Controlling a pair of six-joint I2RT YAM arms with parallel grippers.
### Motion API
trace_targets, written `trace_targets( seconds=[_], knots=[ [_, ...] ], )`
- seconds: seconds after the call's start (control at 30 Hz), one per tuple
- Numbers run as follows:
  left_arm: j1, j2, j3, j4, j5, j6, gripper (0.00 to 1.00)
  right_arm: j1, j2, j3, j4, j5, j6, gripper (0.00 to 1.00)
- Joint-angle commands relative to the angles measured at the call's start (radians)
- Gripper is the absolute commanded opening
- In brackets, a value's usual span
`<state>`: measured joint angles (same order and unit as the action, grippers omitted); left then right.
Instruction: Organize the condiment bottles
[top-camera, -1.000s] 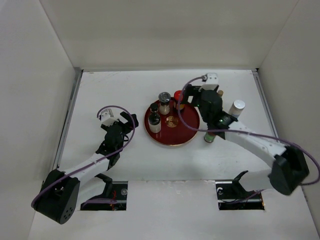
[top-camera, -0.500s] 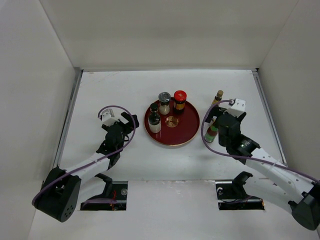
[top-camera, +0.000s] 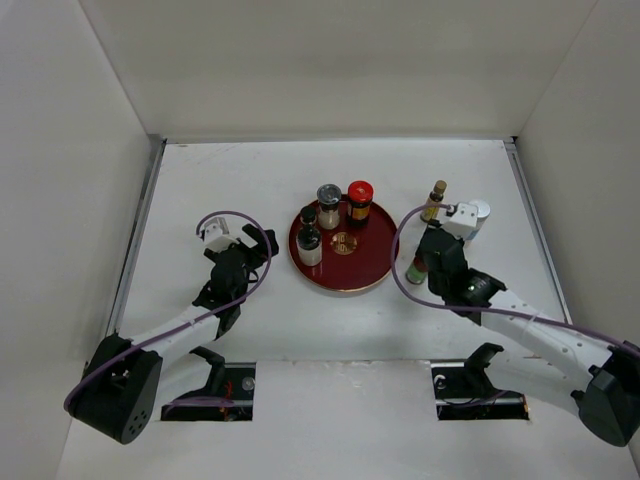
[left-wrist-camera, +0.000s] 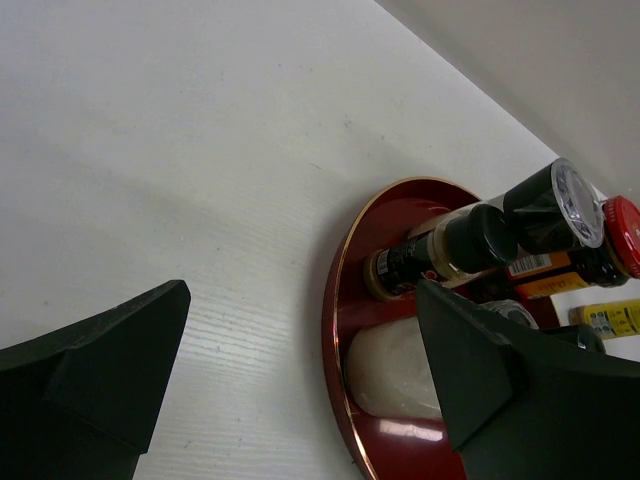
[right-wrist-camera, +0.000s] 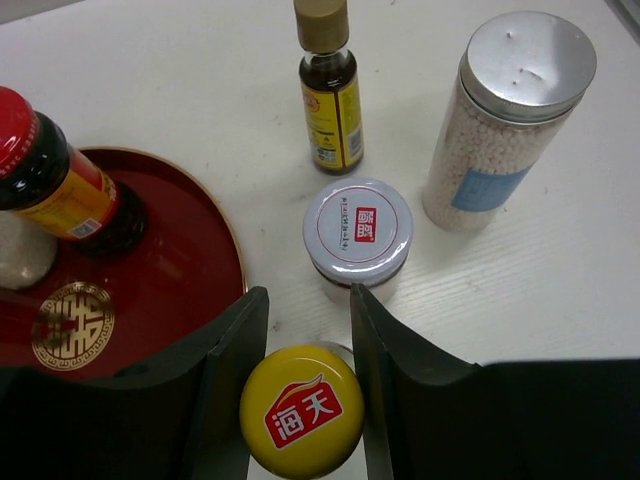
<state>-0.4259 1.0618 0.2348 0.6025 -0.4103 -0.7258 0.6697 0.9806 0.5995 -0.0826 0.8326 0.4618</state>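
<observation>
On the round red tray (top-camera: 372, 250) stand a red-lidded dark jar (top-camera: 359, 200), a silver-capped shaker (top-camera: 329, 205) and a black-capped bottle with a white body (top-camera: 310, 246). Right of the tray stand a tan-capped sauce bottle (right-wrist-camera: 329, 90), a silver-lidded jar of pale grains (right-wrist-camera: 505, 120), a white-lidded jar (right-wrist-camera: 358, 232) and a yellow-capped green bottle (right-wrist-camera: 301, 410). My right gripper (right-wrist-camera: 307, 300) is shut on the yellow-capped bottle, one finger at each side of its cap. My left gripper (left-wrist-camera: 300, 295) stands open at the tray's left rim (left-wrist-camera: 335, 330), holding nothing.
White walls close the table at the back and both sides. In the left wrist view a white bottle (left-wrist-camera: 395, 370) and a black-capped dark bottle (left-wrist-camera: 450, 245) stand just inside the tray's near rim. The white-lidded jar stands just beyond the right fingertips.
My right arm has drawn back from over the tray to the bottles on its right and closed its jaws round the yellow-capped bottle. The left arm has stayed put.
</observation>
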Motion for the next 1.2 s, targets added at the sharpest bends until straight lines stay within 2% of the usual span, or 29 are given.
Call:
trace_targets(
  seconds=[0.0,0.1,0.27,0.5,0.7,1.07,1.17],
  knots=[
    [0.000,-0.006,0.001,0.052,0.008,-0.007,0.98,0.033,-0.051,0.045,0.062,0.054,-0.020,0.26],
    [0.006,0.003,0.003,0.052,0.007,-0.007,0.98,0.083,-0.063,0.107,0.115,0.074,-0.115,0.26],
    [0.006,-0.016,-0.003,0.052,0.004,-0.007,0.98,0.167,0.025,0.227,0.211,0.066,-0.216,0.26],
    [0.014,-0.014,-0.005,0.052,0.005,-0.007,0.98,0.219,0.292,0.382,0.391,-0.087,-0.247,0.26],
    [0.011,-0.008,0.000,0.052,0.015,-0.007,0.98,0.225,0.499,0.506,0.510,-0.158,-0.298,0.27],
    [0.020,0.003,0.001,0.052,0.027,-0.009,0.98,0.219,0.702,0.543,0.655,-0.181,-0.324,0.29],
    [0.013,0.006,0.005,0.054,0.024,-0.009,0.98,0.224,0.708,0.516,0.672,-0.164,-0.318,0.34]
  ],
)
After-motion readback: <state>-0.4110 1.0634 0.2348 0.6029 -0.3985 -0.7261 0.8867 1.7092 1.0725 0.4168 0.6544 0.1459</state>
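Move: The right hand already grips the yellow-capped bottle; the open middle of the red tray lies about 22 cm to its left, 10 cm ahead and 10 cm below. On the tray the red-capped jar is 16 cm ahead and 17 left, the clear-lidded shaker 15 ahead and 25 left, the tall dark bottle 5 ahead and 30 left. From the left hand, that middle is some 26 cm right, 5 ahead. Right hand arcs the held bottle up, about 23 cm left and forward, then down towards the tray's middle. ##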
